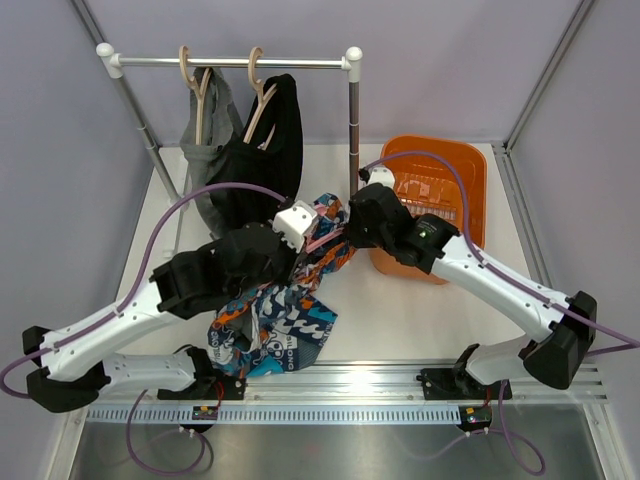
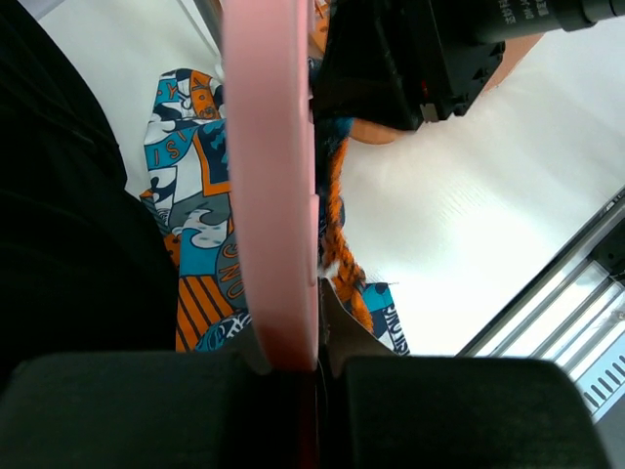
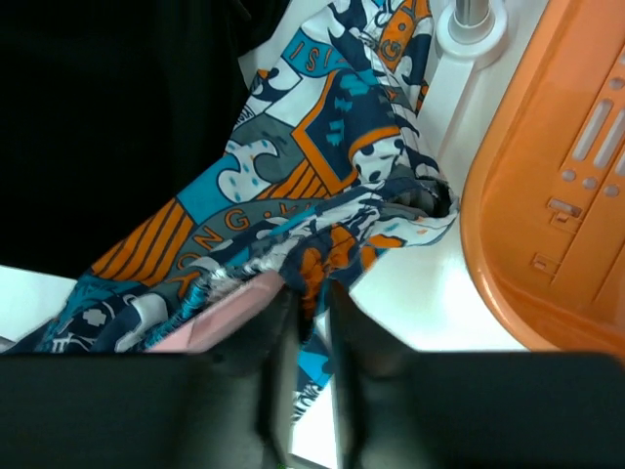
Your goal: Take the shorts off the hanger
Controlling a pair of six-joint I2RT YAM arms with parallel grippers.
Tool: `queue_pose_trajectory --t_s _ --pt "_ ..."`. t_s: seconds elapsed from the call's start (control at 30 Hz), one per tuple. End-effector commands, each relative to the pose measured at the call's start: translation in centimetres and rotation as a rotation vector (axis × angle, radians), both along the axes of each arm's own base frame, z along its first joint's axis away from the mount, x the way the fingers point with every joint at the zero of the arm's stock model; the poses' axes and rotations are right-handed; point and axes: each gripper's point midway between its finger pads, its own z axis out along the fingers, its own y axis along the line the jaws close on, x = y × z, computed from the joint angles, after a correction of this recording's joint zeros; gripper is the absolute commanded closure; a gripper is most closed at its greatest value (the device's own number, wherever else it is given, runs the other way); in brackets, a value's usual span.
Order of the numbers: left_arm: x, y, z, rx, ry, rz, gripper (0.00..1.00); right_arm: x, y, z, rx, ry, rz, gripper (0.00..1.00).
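The printed shorts [image 1: 285,325] hang on a pink hanger [image 2: 269,176] low over the middle of the table, stretched between my two grippers. My left gripper [image 2: 298,366] is shut on the pink hanger's bar. My right gripper [image 3: 311,298] is closing its fingers on a bunched edge of the printed shorts [image 3: 322,147], right beside the hanger's end [image 3: 220,318]. In the top view the left gripper [image 1: 308,232] and the right gripper [image 1: 352,235] nearly meet. Grey shorts [image 1: 205,170] and black shorts [image 1: 265,160] hang on wooden hangers from the rail.
The clothes rail [image 1: 230,62] crosses the back, and its right post [image 1: 354,120] stands just behind my right gripper. An orange basket [image 1: 445,180] sits at the right, close to the right wrist. The black shorts hang just behind my left gripper.
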Motion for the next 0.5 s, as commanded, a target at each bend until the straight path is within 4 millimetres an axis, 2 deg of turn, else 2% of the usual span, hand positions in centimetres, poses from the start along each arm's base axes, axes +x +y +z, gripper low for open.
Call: queue_pose_trajectory --t_s 0.0,0.07,0.23,0.47 --pt "-1.0 0.3 3.0 -0.083 -0.038 -0.043 1.00 1.7 -0.4 2.4 -0.012 -0.080 -0.073 0.87" --pt "-1.4 0.8 3.2 -0.086 -0.036 -0.051 1.00 2.0 -1.4 2.1 -0.065 -0.077 -0.111 1.00" --pt "-2.5 2.6 4.4 -0.134 -0.049 -0.059 1.00 3.5 -4.0 2.8 -0.080 -0.083 -0.178 1.00" --pt "-4.8 4.9 6.9 -0.235 -0.087 -0.124 1.00 4.3 -5.0 2.9 -0.086 -0.084 -0.193 1.00"
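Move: The corner of the shorts' waistband is right at the right gripper's half-shut fingers, and from the left gripper, which holds the pink hanger, about 7 cm ahead, 9 cm to the right and 5 cm lower. The shorts' legs hang under the left gripper, some 15 cm down and 6 cm to its left. From the right gripper the rack post stands about 20 cm straight ahead, and the orange basket 17 cm ahead, 17 cm right and 17 cm below. Shut the right gripper to pinch the waistband corner around the hanger's end, while easing it forward and then also right, towards the basket, for about 3.5 cm in all. Keep the left gripper closed on the pink hanger and draw it away from the right one, up, left and back by some 6.5 cm and gathering speed, tilting its fingers up roughly 10 degrees. ##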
